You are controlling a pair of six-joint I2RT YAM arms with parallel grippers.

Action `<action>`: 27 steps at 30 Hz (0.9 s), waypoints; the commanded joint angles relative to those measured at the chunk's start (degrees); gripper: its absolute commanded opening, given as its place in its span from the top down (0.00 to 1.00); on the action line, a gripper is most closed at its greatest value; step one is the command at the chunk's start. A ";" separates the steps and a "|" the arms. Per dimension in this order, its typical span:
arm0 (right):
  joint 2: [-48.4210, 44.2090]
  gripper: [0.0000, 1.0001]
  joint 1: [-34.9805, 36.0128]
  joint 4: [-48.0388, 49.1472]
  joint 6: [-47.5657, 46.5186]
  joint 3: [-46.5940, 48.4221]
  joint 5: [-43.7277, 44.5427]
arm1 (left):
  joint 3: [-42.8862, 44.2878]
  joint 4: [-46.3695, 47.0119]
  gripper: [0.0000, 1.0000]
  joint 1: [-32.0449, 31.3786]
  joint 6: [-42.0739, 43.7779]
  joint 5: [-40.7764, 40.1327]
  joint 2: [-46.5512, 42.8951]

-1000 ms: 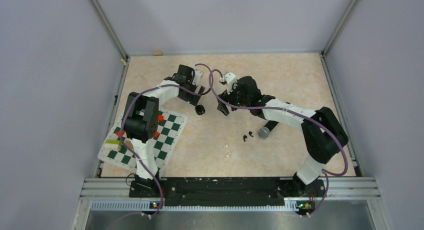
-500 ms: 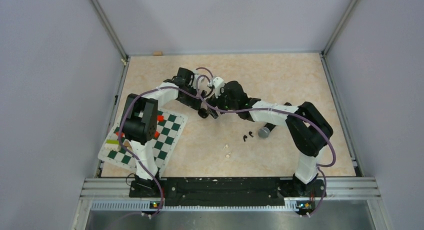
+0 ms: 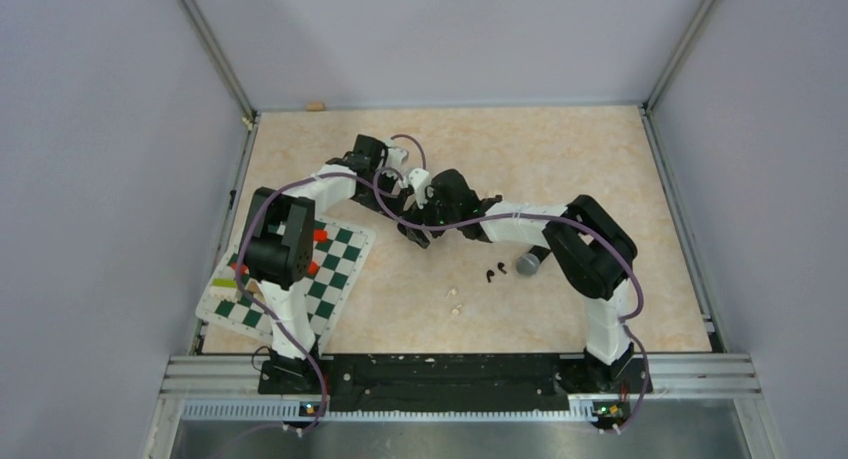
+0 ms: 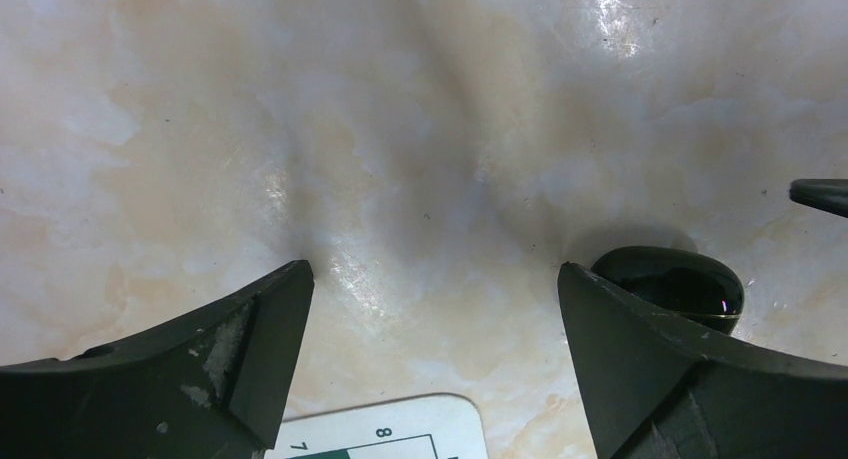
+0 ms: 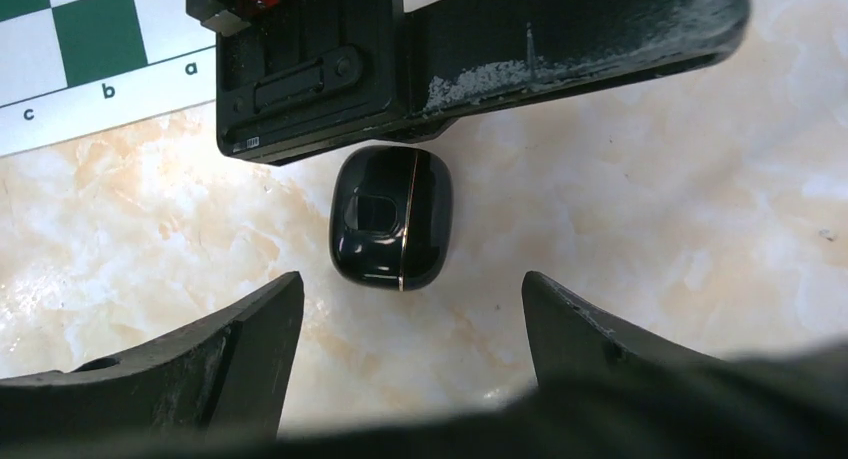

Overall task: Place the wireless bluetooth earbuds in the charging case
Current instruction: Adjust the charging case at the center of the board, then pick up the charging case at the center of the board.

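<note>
The charging case (image 5: 392, 217) is a glossy black pod with a thin gold seam, lying closed on the marbled table. My right gripper (image 5: 412, 299) stands open just short of it, the case lying ahead of the gap between its fingers. My left gripper (image 4: 435, 279) is open too, with bare table between its fingers; the case (image 4: 668, 284) peeks out behind its right finger. In the top view, two black earbuds (image 3: 495, 272) and two white earbuds (image 3: 455, 300) lie loose on the table, nearer the arms' bases than both grippers (image 3: 415, 229).
A green-and-white chessboard mat (image 3: 335, 269) lies at the left under the left arm, its corner (image 4: 400, 434) showing below the left fingers. A microphone (image 3: 527, 264) lies right of the black earbuds. The left gripper's body (image 5: 400, 59) sits just beyond the case.
The right arm has swung left across the table and brought its gripper up to the case beside the left gripper. The left arm has shifted slightly.
</note>
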 commanded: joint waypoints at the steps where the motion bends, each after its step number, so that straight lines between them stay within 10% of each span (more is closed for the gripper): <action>1: 1.68 0.21 0.86 0.45 -1.47 3.44 -0.96 | -1.20 -2.56 0.01 1.64 -2.01 0.72 -0.85; 14: 4.36 0.28 3.52 -0.23 -3.29 4.50 2.41 | -0.37 -2.44 0.01 4.60 -3.01 0.21 1.48; 27: 3.82 0.57 3.75 1.64 -4.60 3.45 6.75 | -0.63 -1.93 0.01 5.26 -3.49 0.61 0.85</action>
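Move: The black charging case lies about 3 cm to the right hand's left, level with it fore and aft and some 3 cm below. The chessboard's nearest corner is about 6 cm left of the case and 2 cm nearer the bases; the black earbuds are roughly 15 cm right and 10 cm back of the right hand. From the left hand, the case is about 6 cm right, 2 cm back and slightly lower. The right hand sinks 2.5 cm, edging left, and half-closes onto the case; the open left hand retreats left. ##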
